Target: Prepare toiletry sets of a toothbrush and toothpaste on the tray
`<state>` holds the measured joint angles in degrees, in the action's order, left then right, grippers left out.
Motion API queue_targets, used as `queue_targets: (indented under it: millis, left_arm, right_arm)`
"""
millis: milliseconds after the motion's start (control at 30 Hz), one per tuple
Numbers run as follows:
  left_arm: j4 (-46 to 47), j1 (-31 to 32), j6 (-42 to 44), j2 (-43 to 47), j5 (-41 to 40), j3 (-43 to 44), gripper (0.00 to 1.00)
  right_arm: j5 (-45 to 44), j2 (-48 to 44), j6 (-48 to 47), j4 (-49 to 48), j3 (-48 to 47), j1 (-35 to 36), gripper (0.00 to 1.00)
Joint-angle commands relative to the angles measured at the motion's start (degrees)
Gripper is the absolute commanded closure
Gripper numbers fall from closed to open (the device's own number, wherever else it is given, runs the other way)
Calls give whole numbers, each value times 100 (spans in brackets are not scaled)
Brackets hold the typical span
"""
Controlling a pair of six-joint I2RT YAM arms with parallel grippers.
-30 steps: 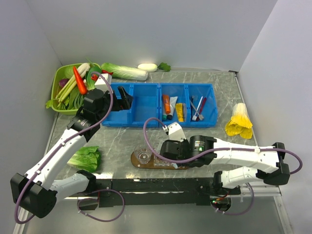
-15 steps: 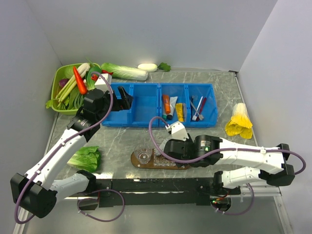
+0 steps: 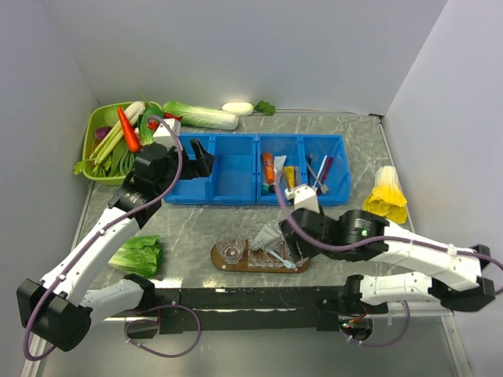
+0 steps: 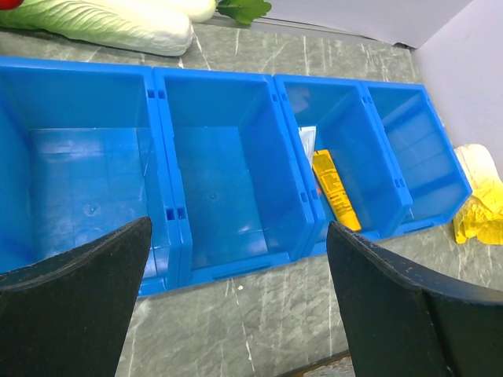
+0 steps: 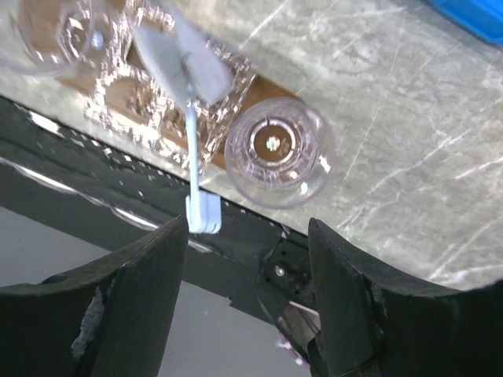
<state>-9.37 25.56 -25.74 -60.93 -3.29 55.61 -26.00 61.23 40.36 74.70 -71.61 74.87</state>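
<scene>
The brown wooden tray (image 3: 250,265) lies near the table's front edge. On it are a silvery toothpaste (image 3: 266,236) tube, a light blue toothbrush (image 3: 279,256) and a clear cup (image 3: 232,252). My right gripper (image 3: 297,245) hovers open over the tray's right end, holding nothing. In the right wrist view the toothbrush (image 5: 192,157) reaches past the tray (image 5: 118,100) edge beside the left finger, next to the toothpaste (image 5: 179,56) and a second clear cup (image 5: 279,149). My left gripper (image 3: 201,157) stands open over the blue bins (image 3: 236,169), empty in the left wrist view (image 4: 236,228).
The right-hand bins hold an orange tube (image 3: 269,166), a yellow tube (image 4: 334,188), a silvery tube and several toothbrushes (image 3: 318,173). A green basket (image 3: 93,129) of vegetables stands back left, a cabbage (image 3: 200,115) behind the bins, lettuce (image 3: 137,255) front left, a yellow bundle (image 3: 385,196) at right.
My right gripper has opened and risen slightly over the tray's right end, letting go of the toothpaste and toothbrush that now lie there. The left arm has not moved.
</scene>
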Motion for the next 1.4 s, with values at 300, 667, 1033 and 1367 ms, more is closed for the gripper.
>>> queue_targets:
  millis: [300, 667, 1033, 1367]
  left_arm:
    - [348, -25, 139, 134, 434, -86, 3]
    - [383, -25, 183, 72, 689, -86, 3]
    - [383, -25, 262, 107, 505, -121, 3]
    - [356, -25, 385, 11, 347, -165, 3]
  right_arm:
    - [1316, -894, -1829, -1660, 280, -2301, 32]
    - [1617, -815, -2111, -2407, 455, -2581, 53]
    - [3407, 1, -2796, -3979, 798, -5629, 52]
    - [2381, 1996, -2893, -4262, 289, -6581, 59]
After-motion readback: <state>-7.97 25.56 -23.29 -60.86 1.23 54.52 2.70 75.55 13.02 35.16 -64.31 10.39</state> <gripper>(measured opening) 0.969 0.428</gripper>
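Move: The toothbrushes in the rightmost blue bin lie about 26 cm ahead of the right gripper, 12 cm to its right and 20 cm below. The yellow tube in the next bin is some 24 cm ahead and 1 cm to the right, equally low. The right-hand glass on the tray stands nearly beneath, about 2 cm back, 3 cm right and 16 cm down. From the left gripper the toothbrushes are roughly 40 cm to the right, 3 cm back and 26 cm below. Take the empty right gripper up and forward off the tray, make a small swing left, then sweep it forward and right to the toothbrushes in the rightmost bin, about 24 cm forward in all, sinking over the last stretch. Turn the wrist some 25 degrees clockwise on the way and narrow the fingers to a bit under half open. ##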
